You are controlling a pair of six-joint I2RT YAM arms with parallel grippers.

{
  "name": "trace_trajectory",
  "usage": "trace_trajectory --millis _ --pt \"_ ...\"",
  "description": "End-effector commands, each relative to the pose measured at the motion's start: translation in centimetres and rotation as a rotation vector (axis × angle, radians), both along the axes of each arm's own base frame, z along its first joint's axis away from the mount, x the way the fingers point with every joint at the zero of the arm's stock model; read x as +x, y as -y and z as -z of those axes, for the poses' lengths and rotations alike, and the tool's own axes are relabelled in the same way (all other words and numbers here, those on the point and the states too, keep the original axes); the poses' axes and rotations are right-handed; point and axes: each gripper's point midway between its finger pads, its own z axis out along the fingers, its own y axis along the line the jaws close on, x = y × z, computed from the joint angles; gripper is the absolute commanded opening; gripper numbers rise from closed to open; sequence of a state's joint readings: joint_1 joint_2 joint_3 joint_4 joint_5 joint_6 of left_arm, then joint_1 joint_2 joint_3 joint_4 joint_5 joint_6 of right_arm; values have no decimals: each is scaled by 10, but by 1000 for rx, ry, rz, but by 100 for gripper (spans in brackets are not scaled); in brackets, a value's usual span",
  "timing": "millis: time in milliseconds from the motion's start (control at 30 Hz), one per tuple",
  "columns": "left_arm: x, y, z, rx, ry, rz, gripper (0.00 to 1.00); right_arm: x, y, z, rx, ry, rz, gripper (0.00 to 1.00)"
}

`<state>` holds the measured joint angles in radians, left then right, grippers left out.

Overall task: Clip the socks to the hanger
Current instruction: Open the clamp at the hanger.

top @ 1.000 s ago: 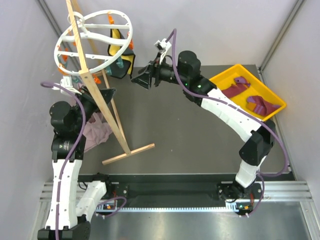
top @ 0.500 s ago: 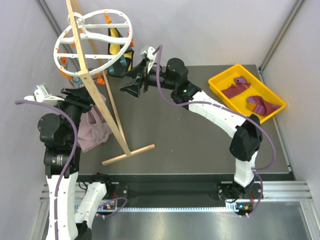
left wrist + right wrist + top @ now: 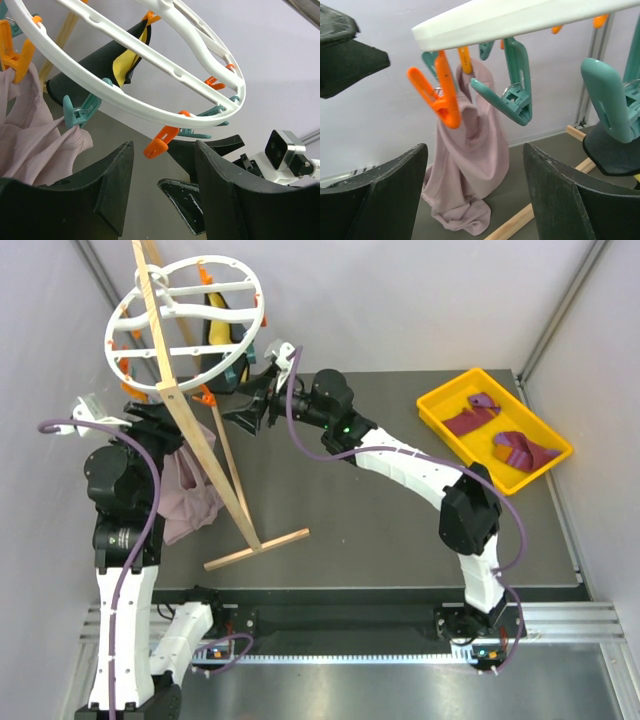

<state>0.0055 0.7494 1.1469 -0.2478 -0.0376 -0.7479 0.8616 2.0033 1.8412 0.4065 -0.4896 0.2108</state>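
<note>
The two maroon socks point(image 3: 470, 416) point(image 3: 522, 450) lie in the yellow tray point(image 3: 438, 398) at the right, far from both grippers. The white wheel hanger point(image 3: 180, 302) hangs at the back left on the wooden stand. My left gripper point(image 3: 165, 423) is open and empty just below the rim point(image 3: 150, 112), with an orange clip point(image 3: 161, 142) hanging above its jaws. My right gripper point(image 3: 243, 412) is open and empty under the hanger's right side. Its wrist view shows the rim point(image 3: 520, 20), an orange clip point(image 3: 440, 92) and a teal clip point(image 3: 512, 95) above its jaws.
A pale mauve cloth point(image 3: 190, 500) hangs from clips and trails onto the table; it also shows in the right wrist view point(image 3: 470, 165). A yellow-and-black garment point(image 3: 225, 335) hangs at the hanger's far side. The wooden stand point(image 3: 225, 480) leans across the left, its foot bar near the table's front edge, left of the middle.
My right arm has reached left, bringing its open gripper under the hanger's rim. My left arm has swung outward and raised its gripper toward the rim. The socks have not moved.
</note>
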Motion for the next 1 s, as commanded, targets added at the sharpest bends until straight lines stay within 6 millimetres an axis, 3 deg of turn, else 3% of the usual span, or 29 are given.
trace_trajectory --millis 0,67,233,367,533,600,833,967 --pt "-5 4 -28 2 99 19 57 5 3 -52 143 105 61 75" --pt "-3 7 -26 -9 104 36 56 7 3 -55 157 109 74 74" --pt "-2 44 -33 30 132 251 55 15 4 -61 163 123 117 67" --pt "14 56 -23 37 53 325 54 21 5 -58 150 130 146 63" --pt "22 62 -18 1 48 363 54 24 4 -63 167 123 156 53" --pt "25 65 -18 -17 50 377 54 27 4 -65 176 107 168 40" --pt "31 67 -24 -43 66 391 54 28 1 -67 190 95 165 42" --pt "36 73 -24 -88 56 430 54 28 1 -65 184 86 162 30"
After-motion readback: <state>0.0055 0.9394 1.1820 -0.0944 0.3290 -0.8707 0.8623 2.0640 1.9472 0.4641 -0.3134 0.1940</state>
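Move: The teal clamp hanging from the hanger's near rim lies about 4 cm ahead of the right hand, 1 cm to its left and 4 cm above. From that hand, an orange clamp hangs some 1 cm back, 4 cm left and 4 cm up, and a second teal clamp about 9 cm ahead, straight in line sideways and 4 cm up. From the left hand, the first teal clamp is roughly 8 cm ahead and 8 cm right, and the orange one 4 cm ahead and 5 cm right, both about level. Bring the right gripper forward and up, about 3.5 cm and 3 cm, turning it some 10 degrees clockwise, and close its wide-open fingers to under half their gap around the teal clamp's lower part. Meanwhile swing the empty left gripper about 6.5 cm right and 4 cm forward, turning it some 20 degrees clockwise, fingers kept half open, in beside the orange clamp and towards the right fingertips. ##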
